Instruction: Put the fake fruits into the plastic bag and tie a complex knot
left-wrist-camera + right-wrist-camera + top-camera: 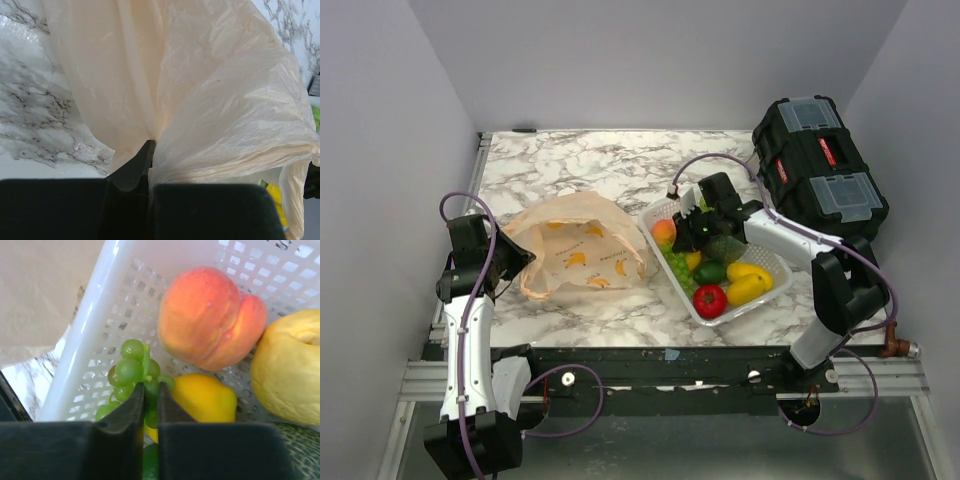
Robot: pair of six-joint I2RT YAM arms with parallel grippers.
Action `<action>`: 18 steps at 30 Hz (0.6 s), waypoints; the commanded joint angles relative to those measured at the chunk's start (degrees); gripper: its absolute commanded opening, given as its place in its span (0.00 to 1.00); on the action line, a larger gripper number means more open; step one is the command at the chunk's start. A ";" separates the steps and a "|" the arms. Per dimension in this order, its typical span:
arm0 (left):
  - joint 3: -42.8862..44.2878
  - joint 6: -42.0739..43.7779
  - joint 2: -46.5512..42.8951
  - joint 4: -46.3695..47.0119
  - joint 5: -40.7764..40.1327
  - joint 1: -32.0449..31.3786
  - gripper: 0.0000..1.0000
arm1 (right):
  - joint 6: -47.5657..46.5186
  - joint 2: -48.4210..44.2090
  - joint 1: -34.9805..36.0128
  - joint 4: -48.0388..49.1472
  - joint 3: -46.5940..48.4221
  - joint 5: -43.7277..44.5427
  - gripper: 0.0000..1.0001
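Observation:
The pale-orange plastic bag (582,250) lies crumpled on the marble table, left of the basket. My left gripper (520,258) is shut on the bag's left edge, and the film bunches right at the closed jaws (150,147). The fake fruits fill the white lattice basket (745,312). My right gripper (688,232) reaches into its left side and is shut on the green grapes (129,369), with a grape pinched between the fingertips (151,390). A peach (210,317) and a lemon (205,397) lie just beyond. No knot is in view.
A red tomato (710,299), a yellow mango (748,283), a green fruit (709,272) and a dark melon (727,247) also lie in the basket. A black toolbox (820,165) stands at the back right. Grey walls enclose the table on three sides.

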 commanded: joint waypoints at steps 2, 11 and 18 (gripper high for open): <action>0.25 -0.68 0.07 0.85 1.40 -0.18 0.00 | -1.12 -2.87 0.29 -6.95 0.73 -2.39 0.01; 0.25 -0.83 0.25 0.84 1.92 -0.21 0.00 | 2.01 -20.35 -0.14 -5.18 -2.04 -2.51 0.01; 0.01 -0.76 0.04 0.77 2.04 -0.23 0.00 | -1.00 -29.66 -0.15 -6.60 -2.97 -1.41 0.01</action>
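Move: The green grapes are right at the right hand's part-closed fingertips, their middle about 4 cm back and 2 cm lower. From that hand the peach is some 4 cm ahead and 3 cm left, the lemon 2 cm ahead and 1 cm right, the avocado 4 cm back and 6 cm right, all slightly lower. From the left hand, still pinching the bag's rim, the grapes lie about 30 cm right, roughly level fore-and-aft, 10 cm below. The right fingers pinch shut on the grapes' stem end, then rise about 14 cm, drawing back some 5 cm. ##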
